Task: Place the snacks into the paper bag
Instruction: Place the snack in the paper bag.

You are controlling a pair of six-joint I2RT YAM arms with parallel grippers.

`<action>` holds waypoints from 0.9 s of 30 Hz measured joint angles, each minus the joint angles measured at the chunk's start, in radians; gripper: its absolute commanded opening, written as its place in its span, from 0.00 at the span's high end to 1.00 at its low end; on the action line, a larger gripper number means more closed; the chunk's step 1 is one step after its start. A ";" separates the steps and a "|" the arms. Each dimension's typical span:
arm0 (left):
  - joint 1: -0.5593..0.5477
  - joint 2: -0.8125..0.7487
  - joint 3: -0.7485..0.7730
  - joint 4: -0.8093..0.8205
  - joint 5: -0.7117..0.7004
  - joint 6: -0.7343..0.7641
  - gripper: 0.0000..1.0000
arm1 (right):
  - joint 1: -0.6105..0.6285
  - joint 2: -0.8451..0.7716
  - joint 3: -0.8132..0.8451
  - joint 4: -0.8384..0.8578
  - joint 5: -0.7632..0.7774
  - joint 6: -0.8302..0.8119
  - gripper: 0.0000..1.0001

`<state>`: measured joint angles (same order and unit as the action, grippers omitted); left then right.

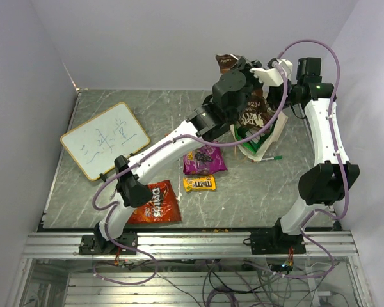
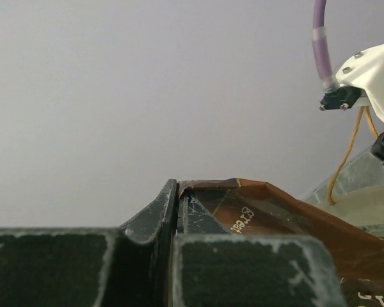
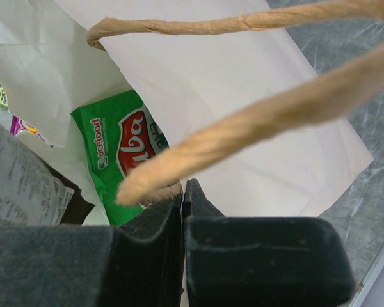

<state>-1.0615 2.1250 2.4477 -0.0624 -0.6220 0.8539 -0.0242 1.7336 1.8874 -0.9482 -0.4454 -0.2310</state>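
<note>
My left gripper (image 1: pixel 232 69) (image 2: pixel 178 192) is shut on the top edge of a brown pouch (image 1: pixel 225 61) (image 2: pixel 262 211) and holds it up in the air above the paper bag (image 1: pixel 276 133). The bag's mouth faces up. My right gripper (image 1: pixel 266 82) (image 3: pixel 183 192) is shut on its twisted handle (image 3: pixel 243 128). Inside the bag (image 3: pixel 243 77) lie a green packet (image 3: pixel 118 150) and other wrappers. On the table remain a purple pouch (image 1: pixel 203 160), a yellow M&M's packet (image 1: pixel 199 184) and a red Doritos bag (image 1: pixel 155 203).
A white whiteboard (image 1: pixel 104 139) lies at the left of the table. A green-capped marker (image 1: pixel 272 157) lies just in front of the bag. White walls close in the table at the back and on both sides.
</note>
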 measured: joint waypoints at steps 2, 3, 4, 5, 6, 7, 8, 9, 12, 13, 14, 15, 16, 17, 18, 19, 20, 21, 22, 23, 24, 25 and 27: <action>0.002 0.000 -0.022 0.032 -0.005 0.005 0.93 | 0.000 0.000 0.000 0.000 -0.003 0.003 1.00; 0.002 0.002 -0.039 0.046 -0.007 0.006 0.93 | 0.000 0.000 0.000 0.000 -0.006 0.004 1.00; 0.002 0.005 -0.059 0.061 -0.008 0.007 0.93 | 0.000 0.000 0.000 0.000 -0.010 0.007 1.00; 0.002 0.012 -0.081 0.076 -0.012 0.009 0.93 | 0.000 0.000 0.000 0.000 -0.014 0.009 1.00; 0.002 0.019 -0.098 0.085 -0.014 0.010 0.93 | 0.000 0.000 0.000 0.000 -0.016 0.011 1.00; 0.001 0.029 -0.122 0.094 -0.016 0.010 0.93 | 0.000 0.000 0.000 0.000 -0.019 0.014 1.00; 0.000 0.037 -0.141 0.097 -0.018 0.010 0.93 | 0.000 0.000 0.000 0.000 -0.021 0.016 1.00; -0.001 0.045 -0.171 0.095 -0.021 0.010 0.93 | 0.000 0.000 0.000 0.001 -0.023 0.019 1.00; -0.008 0.056 -0.234 0.084 -0.024 0.010 0.93 | -0.003 0.001 0.000 0.000 -0.024 0.029 1.00; -0.013 0.056 -0.252 0.078 -0.025 0.011 0.93 | -0.006 0.003 0.002 -0.002 -0.027 0.032 1.00; -0.019 0.055 -0.266 0.077 -0.026 0.011 0.93 | -0.009 0.005 0.003 -0.004 -0.031 0.036 1.00; -0.027 0.053 -0.280 0.075 -0.026 0.013 0.93 | -0.014 0.009 0.009 -0.007 -0.038 0.040 1.00; -0.037 0.047 -0.294 0.070 -0.026 0.014 0.93 | -0.019 0.013 0.014 -0.007 -0.043 0.045 1.00; -0.045 0.041 -0.307 0.057 -0.025 0.014 0.93 | -0.023 0.016 0.019 -0.007 -0.047 0.050 1.00; -0.055 0.034 -0.318 0.035 -0.024 0.014 0.93 | -0.028 0.019 0.023 -0.008 -0.051 0.055 1.00; -0.068 0.026 -0.328 0.002 -0.021 0.013 0.93 | -0.031 0.021 0.026 -0.008 -0.056 0.060 1.00; -0.078 0.019 -0.336 -0.028 -0.017 0.009 0.93 | -0.034 0.023 0.030 -0.008 -0.058 0.064 1.00; -0.088 0.011 -0.341 -0.059 -0.012 0.004 0.93 | -0.034 0.025 0.033 -0.010 -0.058 0.067 1.00; -0.100 0.002 -0.348 -0.096 -0.006 -0.003 0.93 | -0.035 0.030 0.040 -0.012 -0.058 0.071 1.00; -0.112 -0.007 -0.351 -0.134 -0.002 -0.013 0.93 | -0.035 0.034 0.044 -0.012 -0.058 0.074 1.00; -0.123 -0.014 -0.351 -0.175 0.001 -0.026 0.93 | -0.035 0.043 0.051 -0.012 -0.057 0.076 1.00; -0.129 -0.017 -0.351 -0.196 0.004 -0.033 0.93 | -0.035 0.049 0.057 -0.013 -0.058 0.077 1.00; -0.147 -0.023 -0.344 -0.267 0.018 -0.062 0.93 | -0.035 0.066 0.074 -0.016 -0.058 0.081 1.00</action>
<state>-1.2083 2.1017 2.1033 -0.3298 -0.6044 0.7921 -0.0589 1.7996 1.9610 -0.9642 -0.5034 -0.1501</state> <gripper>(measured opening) 0.083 0.007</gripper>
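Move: The left hand, pinching the top edge of the brown packet, is high over the paper bag: the bag's mouth is about 24 cm below it, 7 cm to its right and 2 cm back. From that hand the purple packet is some 11 cm back, 9 cm left and 48 cm down; the green marker lies 11 cm back, 13 cm right and 49 cm down. From the right hand, on the bag's rim, the mouth's middle is about 6 cm left, 5 cm back and 2 cm lower. Still pinching the brown packet's top edge, the left hand feeds it down into the paper bag, dropping about 19 cm, edging right as it goes and drawing back some 7 cm in the second half. Its wrist rolls left side up and tips nose-down. The right hand keeps its pinch on the rim, nearly in place, tilting slightly. ##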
